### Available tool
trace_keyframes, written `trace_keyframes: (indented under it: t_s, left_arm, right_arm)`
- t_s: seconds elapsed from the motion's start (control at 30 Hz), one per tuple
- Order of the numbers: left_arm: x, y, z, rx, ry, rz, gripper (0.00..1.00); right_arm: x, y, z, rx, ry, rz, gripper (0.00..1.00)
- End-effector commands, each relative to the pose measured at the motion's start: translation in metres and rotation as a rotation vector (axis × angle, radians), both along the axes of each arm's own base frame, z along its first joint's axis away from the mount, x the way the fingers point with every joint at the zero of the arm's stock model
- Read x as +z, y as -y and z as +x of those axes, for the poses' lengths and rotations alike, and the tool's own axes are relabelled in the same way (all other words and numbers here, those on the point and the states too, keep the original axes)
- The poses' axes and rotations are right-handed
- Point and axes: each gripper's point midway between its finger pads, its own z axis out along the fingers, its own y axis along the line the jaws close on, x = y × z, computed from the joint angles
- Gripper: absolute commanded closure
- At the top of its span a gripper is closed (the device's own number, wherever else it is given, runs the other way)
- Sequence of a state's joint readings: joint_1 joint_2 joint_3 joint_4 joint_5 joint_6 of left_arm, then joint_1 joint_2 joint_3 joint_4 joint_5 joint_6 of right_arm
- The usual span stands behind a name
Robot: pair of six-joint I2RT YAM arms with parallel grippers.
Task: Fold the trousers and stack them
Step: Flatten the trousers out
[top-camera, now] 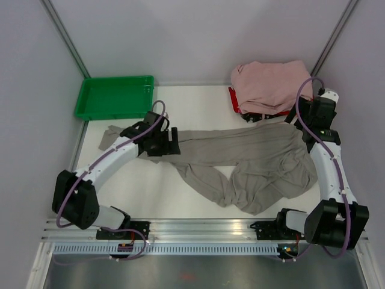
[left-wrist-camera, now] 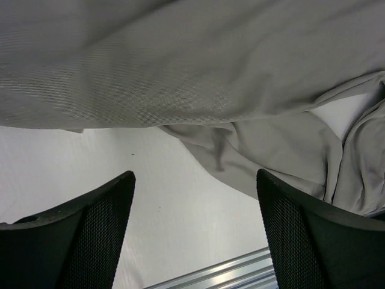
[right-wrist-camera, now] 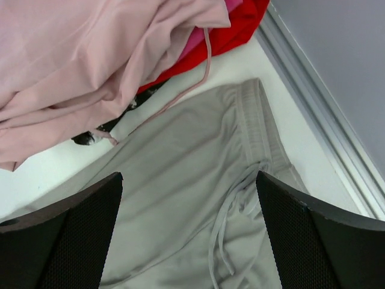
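Observation:
The grey-beige trousers (top-camera: 240,158) lie spread across the table. One leg runs left to a cuff near the left edge, and the other is bunched toward the front. My left gripper (top-camera: 174,143) hovers over the long leg, open with nothing between its fingers. In the left wrist view the left gripper (left-wrist-camera: 192,174) frames bare table just below the leg fabric (left-wrist-camera: 180,66). My right gripper (top-camera: 299,114) hangs open at the waist end. In the right wrist view the right gripper (right-wrist-camera: 187,174) stands above the waistband (right-wrist-camera: 255,129) and its drawstring (right-wrist-camera: 225,232), touching neither.
A green tray (top-camera: 114,96) sits at the back left corner. A heap of pale pink garments (top-camera: 271,84) lies on a red item (top-camera: 236,99) at the back right, close to the trousers' waist. A metal rail (top-camera: 204,227) runs along the near edge.

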State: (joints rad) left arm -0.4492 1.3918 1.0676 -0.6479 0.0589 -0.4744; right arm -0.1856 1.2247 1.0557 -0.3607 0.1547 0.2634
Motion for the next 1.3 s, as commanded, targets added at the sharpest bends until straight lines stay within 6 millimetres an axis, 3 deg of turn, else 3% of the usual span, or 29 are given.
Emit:
trace_keyframes:
  t_s: [0.0,0.2,0.27,0.33,0.5,0.67,0.7,0.73,0.77,0.9,0.93,1.0,1.03,1.07,1.13,1.27]
  left_arm:
    - [-0.006,0.029,0.019,0.076,0.006,-0.039,0.14]
    - [-0.048,0.083,0.016,0.065,-0.052,-0.086,0.21]
    - [-0.066,0.086,0.012,0.111,-0.074,-0.034,0.26]
    - [-0.069,0.089,0.006,0.138,-0.073,0.04,0.25]
    - [-0.094,0.067,-0.012,0.321,-0.145,0.144,0.26]
    - [-0.113,0.06,-0.019,0.408,-0.185,0.177,0.29]
    - [-0.116,0.057,-0.018,0.45,-0.187,0.19,0.33]
    - [-0.118,0.051,-0.022,0.469,-0.197,0.215,0.47]
    - [-0.119,0.048,-0.023,0.494,-0.198,0.216,0.53]
    - [-0.116,0.033,-0.032,0.557,-0.194,0.239,0.87]
    - [-0.107,0.031,-0.033,0.575,-0.184,0.225,0.98]
    - [-0.102,0.01,-0.051,0.635,-0.208,0.276,0.98]
    - [-0.089,0.002,-0.057,0.666,-0.195,0.269,0.98]
    - [-0.087,-0.021,-0.076,0.731,-0.214,0.337,0.98]
    - [-0.069,-0.037,-0.09,0.782,-0.205,0.327,0.98]
    - [-0.058,-0.071,-0.131,0.954,-0.257,0.355,0.98]
  right_arm:
    - [0.013,-0.003,-0.014,-0.048,0.056,0.033,0.02]
    - [0.016,-0.008,-0.024,-0.096,0.134,0.096,0.02]
    - [0.021,-0.013,-0.024,-0.084,0.155,0.097,0.02]
    - [0.03,-0.017,-0.023,-0.074,0.181,0.085,0.02]
    - [0.048,-0.02,-0.023,-0.072,0.22,0.064,0.02]
    - [0.069,-0.02,-0.02,-0.076,0.275,0.062,0.02]
    - [0.073,-0.02,-0.019,-0.076,0.283,0.063,0.02]
    - [0.077,-0.02,-0.019,-0.075,0.292,0.061,0.02]
    - [0.081,-0.019,-0.019,-0.074,0.302,0.058,0.02]
    - [0.081,-0.017,-0.023,-0.084,0.295,0.047,0.02]
    - [0.078,-0.018,-0.024,-0.085,0.291,0.051,0.02]
    - [0.073,-0.02,-0.026,-0.083,0.274,0.057,0.02]
    - [0.068,-0.02,-0.027,-0.083,0.263,0.058,0.02]
    - [0.066,-0.02,-0.029,-0.09,0.258,0.058,0.02]
    - [0.06,-0.018,-0.03,-0.099,0.247,0.055,0.02]
    - [0.051,-0.019,-0.031,-0.098,0.233,0.06,0.02]
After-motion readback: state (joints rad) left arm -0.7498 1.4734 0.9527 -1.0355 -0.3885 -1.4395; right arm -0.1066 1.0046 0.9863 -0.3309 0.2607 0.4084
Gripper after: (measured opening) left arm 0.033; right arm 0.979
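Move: The end of the lower trouser leg, where it comes out from under the upper leg, lies about 12 cm below the left hand, some 5 cm to its right and 2 cm back. The flat upper leg's strip runs 5 cm ahead and 5 cm to the right of the hand; the lower leg's bend lies roughly 15 cm back and 29 cm right. From the right hand, that leg end is about 53 cm left, 11 cm back and 21 cm below. The lower trouser leg's end is what the open left hand drops to, some 8 cm to the right and 11 cm down. The hand then eases left, turning counter-clockwise, and pinches the cloth just above the table; still turning (about 45 degrees in all), it draws the leg back and left and lifts it about 4 cm. The empty right hand, open, rises some 5 cm and backs off slightly. ##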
